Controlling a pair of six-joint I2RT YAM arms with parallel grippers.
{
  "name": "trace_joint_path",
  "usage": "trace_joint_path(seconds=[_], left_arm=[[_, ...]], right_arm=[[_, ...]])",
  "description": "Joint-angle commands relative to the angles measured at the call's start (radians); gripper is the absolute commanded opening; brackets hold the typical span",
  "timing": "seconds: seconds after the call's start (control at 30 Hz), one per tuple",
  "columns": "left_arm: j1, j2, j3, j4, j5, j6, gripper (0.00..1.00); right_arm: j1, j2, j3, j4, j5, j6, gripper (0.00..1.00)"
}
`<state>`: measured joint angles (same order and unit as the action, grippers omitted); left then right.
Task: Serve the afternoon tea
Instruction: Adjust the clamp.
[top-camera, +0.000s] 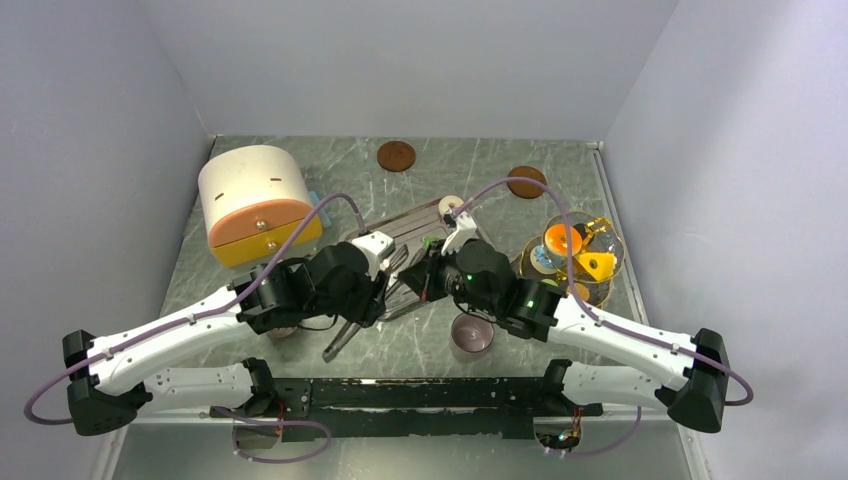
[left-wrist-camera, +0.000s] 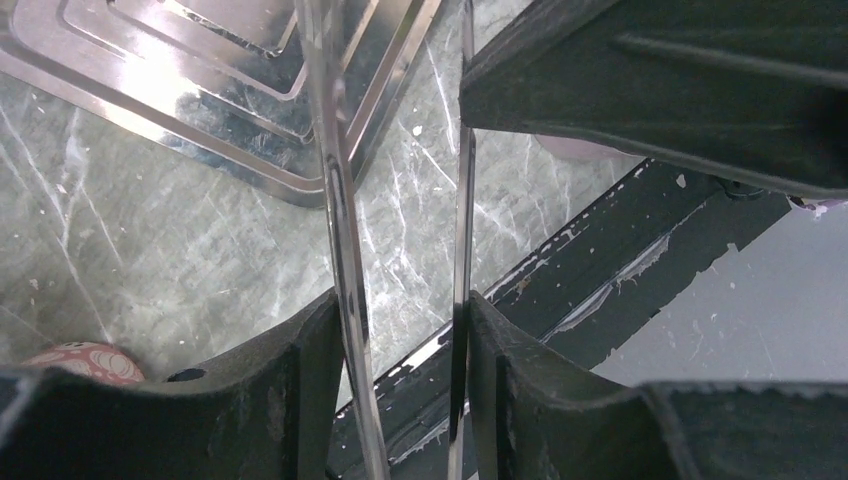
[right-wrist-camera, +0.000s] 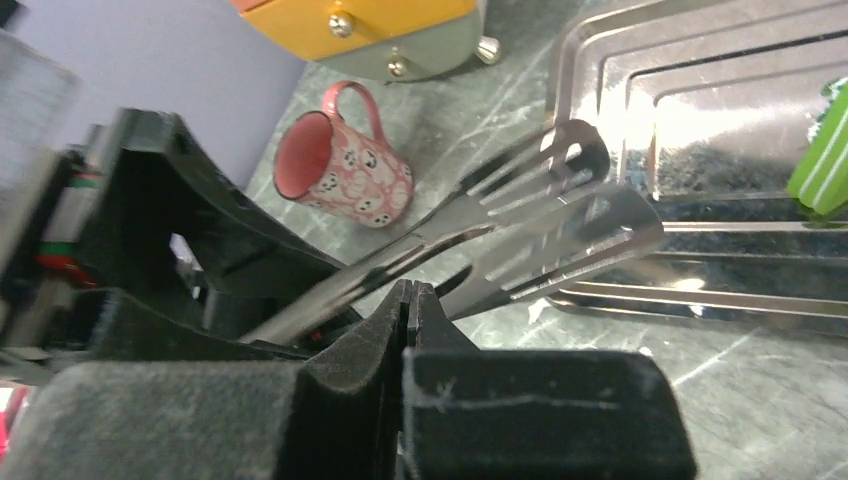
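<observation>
My left gripper (top-camera: 372, 295) (left-wrist-camera: 400, 310) is part closed on a pair of steel tongs (left-wrist-camera: 340, 200), one tong arm against each finger. The tongs (top-camera: 342, 340) (right-wrist-camera: 560, 210) have their slotted tips over the near edge of the steel tray (right-wrist-camera: 700, 100). My right gripper (top-camera: 425, 278) (right-wrist-camera: 405, 292) is shut with nothing in it, close to those tips. A green striped treat (right-wrist-camera: 820, 150) lies on the tray. A cream ring (top-camera: 451, 207) sits at the tray's far corner. Orange (top-camera: 562, 240) and other treats fill a glass bowl (top-camera: 600, 240). A pinkish-grey mug (top-camera: 471, 335) stands near my right arm.
A cream box with orange and yellow drawers (top-camera: 255, 200) stands at the back left. A pink patterned mug (right-wrist-camera: 345, 160) (left-wrist-camera: 85, 360) stands beside my left arm. Two brown discs (top-camera: 396, 155) (top-camera: 527, 181) lie at the back. A black rail (top-camera: 420, 392) runs along the near edge.
</observation>
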<state>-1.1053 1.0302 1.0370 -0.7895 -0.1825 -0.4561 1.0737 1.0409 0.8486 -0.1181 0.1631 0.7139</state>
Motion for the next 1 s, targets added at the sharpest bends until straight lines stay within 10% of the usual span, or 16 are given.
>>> trace_joint_path(seconds=[0.0,0.6,0.97], left_arm=[[-0.004,-0.015,0.04,0.031,-0.022,0.004,0.5],[-0.003,0.028,0.09,-0.012,-0.12,0.015,0.51],[0.038,0.195,0.113,0.003,-0.116,0.03,0.5]], right_arm=[[0.003,-0.005,-0.036,0.005,0.03,-0.027,0.0],[0.003,-0.05,-0.005,-0.052,0.052,-0.037,0.01],[0.003,-0.27,0.081,-0.193,0.179,-0.06,0.48]])
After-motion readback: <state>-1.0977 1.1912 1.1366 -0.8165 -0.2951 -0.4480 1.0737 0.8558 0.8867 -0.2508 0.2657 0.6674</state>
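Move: The tongs are clasped in the left gripper; their middle is about 7 cm left, 4 cm back and 3 cm below the closed right fingertips. From the left gripper, the tray's middle is roughly 15 cm ahead, 7 cm right and 19 cm down, the purple mug about 20 cm right, level fore-and-aft and some 18 cm down. From the right hand, the tray lies 11 cm straight ahead, 22 cm down, and the mug 12 cm right, 4 cm back, 21 cm down. Press the right gripper's shut fingertips another 2 cm down against the right-hand arm of the tongs, hold there briefly, then back off right by about 4 cm and up past the starting height, opening to nearly half. Keep the left grip on the tongs and ease them forward about 3 cm towards the tray, rising slightly before sinking at the end. ##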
